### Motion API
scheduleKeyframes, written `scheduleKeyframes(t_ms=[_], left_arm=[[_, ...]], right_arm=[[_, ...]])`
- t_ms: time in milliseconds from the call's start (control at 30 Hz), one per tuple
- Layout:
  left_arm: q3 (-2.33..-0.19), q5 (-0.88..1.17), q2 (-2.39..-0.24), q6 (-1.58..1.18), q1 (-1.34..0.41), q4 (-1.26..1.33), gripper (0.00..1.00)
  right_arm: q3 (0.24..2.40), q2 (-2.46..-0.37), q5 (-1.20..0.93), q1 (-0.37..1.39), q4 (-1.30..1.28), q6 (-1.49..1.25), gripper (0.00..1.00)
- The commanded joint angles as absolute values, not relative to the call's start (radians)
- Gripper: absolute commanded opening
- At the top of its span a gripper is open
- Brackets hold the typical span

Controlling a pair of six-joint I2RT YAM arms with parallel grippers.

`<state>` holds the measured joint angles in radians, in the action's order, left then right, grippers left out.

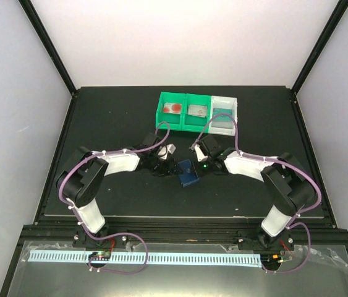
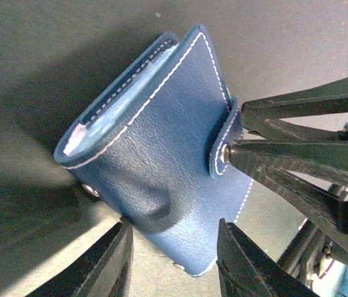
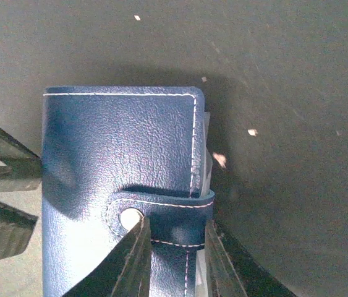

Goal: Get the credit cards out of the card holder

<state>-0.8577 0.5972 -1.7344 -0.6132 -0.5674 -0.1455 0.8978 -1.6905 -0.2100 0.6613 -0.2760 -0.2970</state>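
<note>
The navy card holder (image 1: pixel 188 175) stands folded on the black table between both grippers, its snap strap fastened. My left gripper (image 2: pixel 174 224) has its fingers on either side of the card holder's (image 2: pixel 161 142) lower corner, touching it. My right gripper (image 3: pixel 175 223) has its fingers apart on either side of the strap of the card holder (image 3: pixel 118 142), just beside the snap. A pale edge (image 2: pixel 78 133) shows inside the fold; whether it is a card I cannot tell. Three credit cards lie in the back trays: white with red circles (image 1: pixel 172 108), greyish (image 1: pixel 197 111), teal (image 1: pixel 222 114).
A green two-compartment tray (image 1: pixel 161 117) and a white tray (image 1: pixel 235 102) stand side by side at the back of the table. Both forearms angle inward from the near corners. Black frame posts rise at the table's back corners.
</note>
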Motion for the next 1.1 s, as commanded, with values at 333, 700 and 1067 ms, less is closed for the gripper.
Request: scheduleKeyframes(t_ms=[333,700,1067], left_arm=[[-0.786,0.641,-1.551,-0.655,-0.687,-0.059,0.47],[-0.695,0.319,-1.111,-0.534,-0.689,-0.301,0.99],[-0.624,0.188,-0.749,-0.477,-0.689,-0.454,0.99]], right_arm=[[0.776,-1.473,-0.131,0.666,-0.379,-0.364,0.24],[0.888,-1.464,-0.089,0.701,-0.44,-0.415,0.23],[0.971,-1.589,-0.035,0.773,-0.468,-0.434,0.25]])
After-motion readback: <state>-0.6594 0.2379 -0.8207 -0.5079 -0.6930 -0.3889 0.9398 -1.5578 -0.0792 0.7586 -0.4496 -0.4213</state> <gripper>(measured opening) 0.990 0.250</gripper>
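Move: The card holder lies right between my hands. Its middle is about 4 cm right and 2 cm ahead of my left hand, whose fingers are at its left edge near the near corner. From my right hand, at the strap edge, it lies some 3 cm left and 1 cm ahead, barely lower. The green bins stand roughly 25 cm ahead of my right hand and 5 cm left, the white bin 24 cm ahead and 10 cm right. With fingertips low at the card holder's two sides, I first draw both hands back and to the right, 3 to 5 cm. Then my left hand rises some 15 cm, swinging about 10 cm left away from the holder, opening wide and tilting its fingers forward by about 30 degrees. My right hand, opening unchanged, climbs 5 cm, comes back left and starts sinking over the snap. ##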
